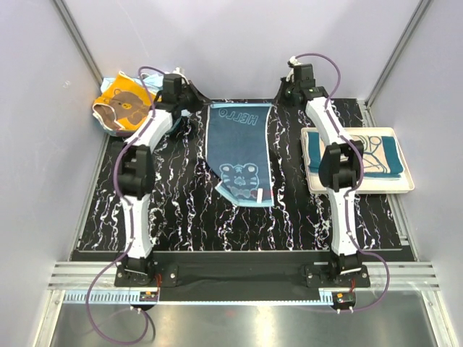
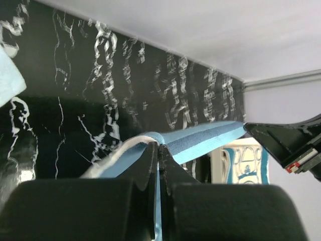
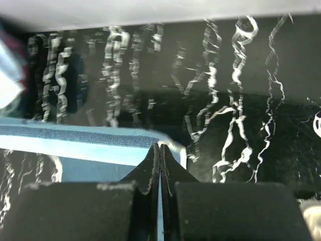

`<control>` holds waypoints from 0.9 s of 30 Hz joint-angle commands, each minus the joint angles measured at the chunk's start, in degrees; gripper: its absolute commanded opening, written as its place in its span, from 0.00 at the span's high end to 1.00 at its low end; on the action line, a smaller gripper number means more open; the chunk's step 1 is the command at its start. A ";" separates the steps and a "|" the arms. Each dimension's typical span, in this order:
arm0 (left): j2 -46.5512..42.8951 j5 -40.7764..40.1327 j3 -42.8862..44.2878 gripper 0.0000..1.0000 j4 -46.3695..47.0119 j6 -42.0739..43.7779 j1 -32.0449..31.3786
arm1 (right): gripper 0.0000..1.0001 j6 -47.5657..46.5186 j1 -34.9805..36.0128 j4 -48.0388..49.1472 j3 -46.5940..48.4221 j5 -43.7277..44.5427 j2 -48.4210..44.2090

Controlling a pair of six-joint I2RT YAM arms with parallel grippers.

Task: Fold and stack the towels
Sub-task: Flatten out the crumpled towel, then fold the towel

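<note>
The light blue "HELLO" tiger towel hangs stretched between both grippers over the middle of the black marbled mat, its near end draped on the mat. My left gripper is shut on its far left corner. My right gripper is shut on its far right corner. A folded teal towel with a beige centre lies in the white tray at the right. The orange-yellow bear towel lies on a pile at the far left.
Light blue cloth shows under the bear towel, and also at the left edge of the left wrist view. Grey walls enclose the mat on the back and sides. The arm bases stand at the near edge.
</note>
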 commanded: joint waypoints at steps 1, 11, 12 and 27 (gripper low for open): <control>3.27 5.41 10.91 1.00 6.38 -0.60 0.64 | 1.00 2.69 -3.04 -0.06 9.20 -3.81 0.24; 1.98 5.06 3.02 1.00 7.68 -0.60 0.64 | 1.00 2.86 -4.36 3.90 -4.25 -1.78 -5.03; 1.81 4.36 2.93 1.00 6.81 -0.60 0.64 | 1.00 2.95 -4.54 3.37 -4.07 -2.13 -4.77; -0.74 2.51 -10.41 1.00 5.55 -1.12 0.29 | 1.00 7.25 -4.10 8.45 -21.72 -6.97 -10.64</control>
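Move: The towel hangs from both closed grippers by its far corners. Its already lying part, with the animal face, is centred some 20 cm back and 9 cm to the right of the left hand, about 20 cm below; from the right hand it lies about 20 cm back, 10 cm left and 18 cm below. The basket of towels is roughly 20 cm left of the left hand, level with it; the tray is some 22 cm right and 15 cm back from the right hand. The towel's stretched far edge, still pinched at both corners, dips about 3 cm while shifting 2 cm to the right, comes up slightly and pauses. Both hands then lower it towards the table and draw it back towards the animal face, the right hand more, ending 7 to 8 cm lower; the right wrist tips down some 10 degrees, and the fingers stay shut. ##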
